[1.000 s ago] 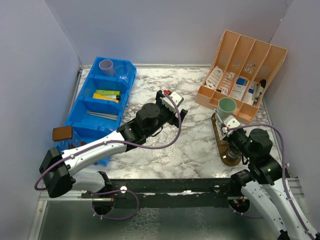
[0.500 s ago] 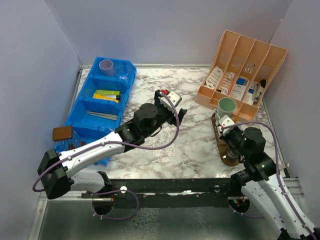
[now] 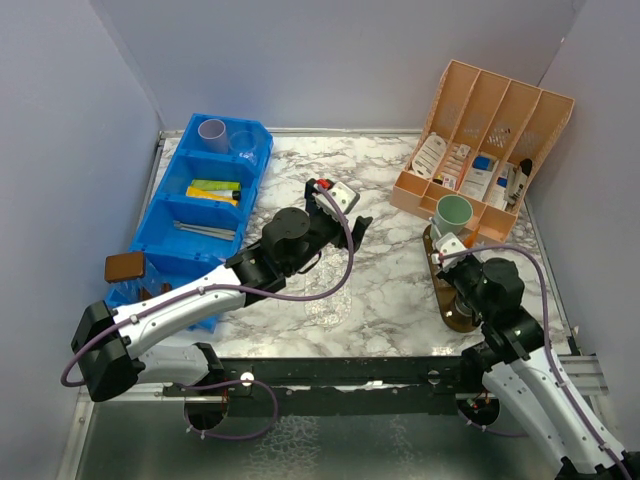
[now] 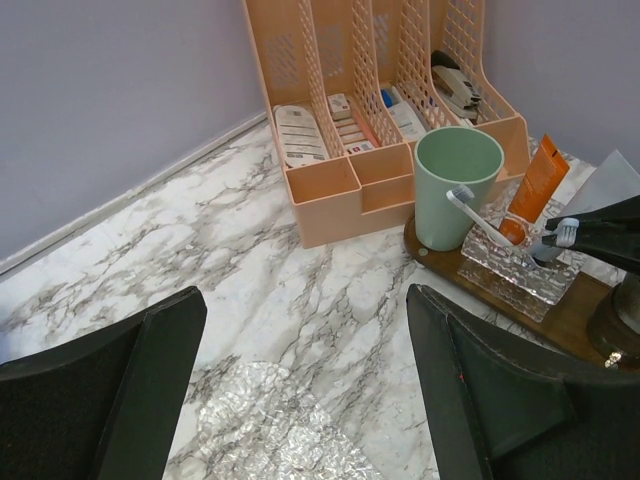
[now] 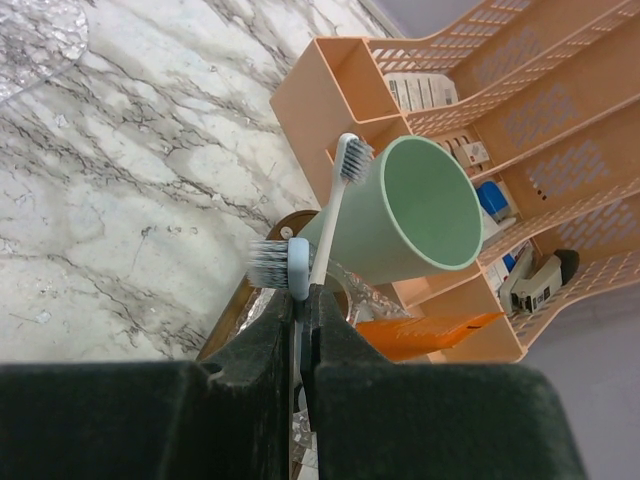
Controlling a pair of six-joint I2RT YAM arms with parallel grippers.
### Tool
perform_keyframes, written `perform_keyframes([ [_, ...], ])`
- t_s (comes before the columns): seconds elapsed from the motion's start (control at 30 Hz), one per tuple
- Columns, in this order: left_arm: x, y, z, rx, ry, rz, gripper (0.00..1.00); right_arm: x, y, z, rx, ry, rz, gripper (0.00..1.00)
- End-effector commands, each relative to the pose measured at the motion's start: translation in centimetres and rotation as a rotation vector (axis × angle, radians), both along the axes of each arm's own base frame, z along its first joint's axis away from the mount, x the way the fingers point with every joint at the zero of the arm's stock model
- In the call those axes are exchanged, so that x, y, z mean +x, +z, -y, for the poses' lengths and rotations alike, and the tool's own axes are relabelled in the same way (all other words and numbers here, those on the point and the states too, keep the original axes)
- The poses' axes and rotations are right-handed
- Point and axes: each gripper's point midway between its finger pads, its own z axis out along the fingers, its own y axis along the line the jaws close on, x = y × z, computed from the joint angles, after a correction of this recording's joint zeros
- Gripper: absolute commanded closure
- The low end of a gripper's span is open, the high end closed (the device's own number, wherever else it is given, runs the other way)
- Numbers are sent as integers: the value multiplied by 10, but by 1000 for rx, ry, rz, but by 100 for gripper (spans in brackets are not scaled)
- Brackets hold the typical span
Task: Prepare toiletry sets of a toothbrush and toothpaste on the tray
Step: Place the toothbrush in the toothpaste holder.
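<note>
A mint green cup (image 3: 453, 213) stands on the brown wooden tray (image 3: 447, 287) at the right. A white toothbrush (image 5: 334, 215) leans against the cup. Beside it, a ribbed clear holder (image 4: 515, 262) carries an orange tube (image 4: 535, 185). My right gripper (image 5: 305, 295) is shut on a light-blue toothbrush (image 5: 298, 268), its bristled head sticking out just above the holder. My left gripper (image 4: 305, 390) hangs open over the middle of the marble table, with nothing between its fingers (image 4: 130, 380).
A blue bin (image 3: 160, 225) at the left holds a lilac cup (image 3: 212, 131), a clear cup (image 3: 245, 140), tubes (image 3: 215, 188) and toothbrushes (image 3: 205, 230). A peach organizer (image 3: 465, 85) stands behind the tray. A crinkly clear patch (image 3: 325, 300) lies on the marble.
The left arm has drawn back slightly to the left. The right wrist has shifted a little left with the toothbrush still pinched. Both grippers kept their state.
</note>
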Motion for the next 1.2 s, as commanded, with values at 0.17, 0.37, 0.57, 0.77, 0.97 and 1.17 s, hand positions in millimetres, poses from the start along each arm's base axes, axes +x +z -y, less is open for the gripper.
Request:
perform_keyframes([
  [0.17,2,14,-9,-45,31,29,15,6,1,1,-30,0,13,99],
  [0.37,2,13,-10,-43,36,28,15,7,-7,2,-54,-4,-18,98],
  [0.57,3,13,-11,-45,42,28,15,7,-12,1,-73,8,-26,91],
  [0.77,3,14,-12,-49,46,30,15,5,-17,-1,-97,32,-46,89],
  [0.97,3,16,-14,-54,52,35,15,4,-15,-3,-105,53,-51,74],
  [1.17,3,16,-16,-53,61,41,15,0,-6,-7,-95,79,-37,66],
])
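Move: The right hand is closed on the blue toothbrush just over the clear toothpaste holder, whose middle lies about 3 cm ahead, 1 cm left and 7 cm below. The orange toothpaste tube leans about 3 cm ahead and 4 cm right, the green cup stands some 8 cm ahead and 1 cm right, and the glass jar about 10 cm back and 5 cm right. From the left hand the holder lies roughly 20 cm right, 1 cm ahead, 20 cm lower. The right hand, still pinching the blue toothbrush, eases almost straight down about 2 cm onto the clear holder, rolling some 5 degrees so that its left side dips and tipping slightly nose-down. Halfway through the lowering its fingers begin to part and they end about a third open, letting go of the brush close over the holder while the hand stays around it. ##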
